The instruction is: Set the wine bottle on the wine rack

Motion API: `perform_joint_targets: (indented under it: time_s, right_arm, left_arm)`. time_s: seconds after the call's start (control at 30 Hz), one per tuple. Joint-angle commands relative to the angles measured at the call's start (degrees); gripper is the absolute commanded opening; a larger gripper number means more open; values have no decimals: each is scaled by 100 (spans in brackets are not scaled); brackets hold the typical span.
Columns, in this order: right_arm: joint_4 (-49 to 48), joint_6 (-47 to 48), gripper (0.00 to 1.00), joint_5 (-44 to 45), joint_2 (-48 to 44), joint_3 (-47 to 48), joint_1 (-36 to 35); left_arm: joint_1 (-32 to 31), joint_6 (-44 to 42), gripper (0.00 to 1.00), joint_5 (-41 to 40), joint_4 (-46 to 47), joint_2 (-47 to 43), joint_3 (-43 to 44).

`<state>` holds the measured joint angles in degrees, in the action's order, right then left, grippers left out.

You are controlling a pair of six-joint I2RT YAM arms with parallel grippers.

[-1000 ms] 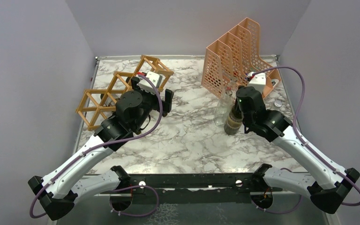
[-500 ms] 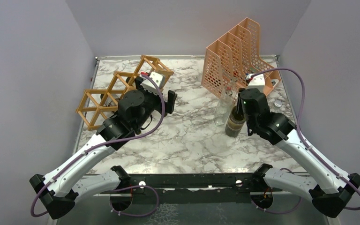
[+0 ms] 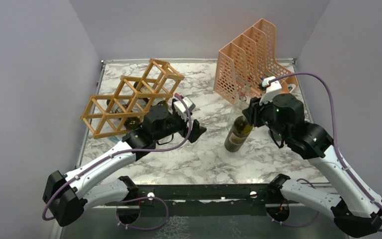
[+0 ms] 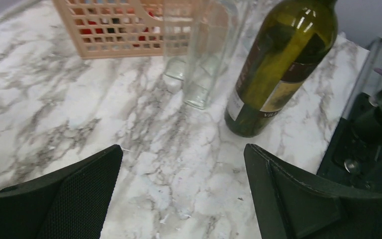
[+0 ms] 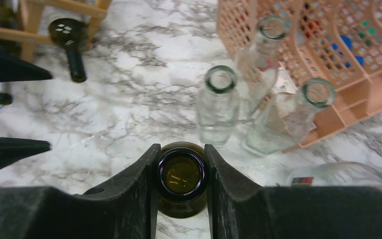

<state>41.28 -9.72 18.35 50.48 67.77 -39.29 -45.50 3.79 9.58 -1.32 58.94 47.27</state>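
The wine bottle [image 3: 238, 134] is dark green with a cream label and leans with its neck toward the right. My right gripper [image 3: 252, 115] is shut on the neck. In the right wrist view both fingers press the bottle [image 5: 181, 175] just below its open mouth, where the gripper [image 5: 181, 152] sits. The wooden wine rack [image 3: 129, 97] stands at the back left, and its corner [image 5: 30, 20] shows in the right wrist view. My left gripper [image 3: 193, 127] hangs open between rack and bottle. Its jaws [image 4: 181, 194] are wide apart over bare marble, with the bottle [image 4: 278, 64] ahead of them.
Three clear glass bottles [image 5: 219, 107] [image 5: 263, 64] [image 5: 298, 119] stand just behind the wine bottle. The peach mesh file holder [image 3: 251, 55] is behind them at the back right. A dark bottle [image 5: 69, 45] lies in the rack. Grey walls enclose the marble table [image 3: 199, 159].
My right gripper has closed on the bottle's neck and drawn the bottle left, tilting it. My left arm has swung from the rack toward the table's middle, still open.
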Motion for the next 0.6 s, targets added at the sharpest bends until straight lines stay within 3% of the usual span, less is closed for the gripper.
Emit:
perform_joint_targets:
  time_s: [0.0,0.23,0.57]
  right_arm:
    - [-782,49,3,-1376,-81,57,15]
    - [-1416,-136,1,-2377,254,65,18]
    - [-1880,-341,1,-2781,645,423,18]
  left_arm:
    - [-21,555,98,1147,1653,-84,-696]
    - [-35,582,98,1524,2431,305,-1246]
    - [-100,693,98,2190,3384,997,-1429]
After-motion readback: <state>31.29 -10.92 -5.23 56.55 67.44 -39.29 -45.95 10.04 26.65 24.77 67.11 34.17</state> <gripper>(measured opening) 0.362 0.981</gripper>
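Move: The dark wine bottle, held upright by its neck in the right hand, has its middle some 18 cm to the right of the open left gripper, 2 cm back and 8 cm lower. For the right hand, that gripper is about 20 cm left, 1 cm back and 6 cm below. A clear bottle stands about 7 cm ahead of the right hand and 3 cm left, 18 cm lower. From the left hand, the wine rack is roughly 27 cm left, 17 cm ahead and 15 cm below. Right carries the bottle about 9 cm left towards the open left gripper, which sinks 5 cm, moving right and back. ##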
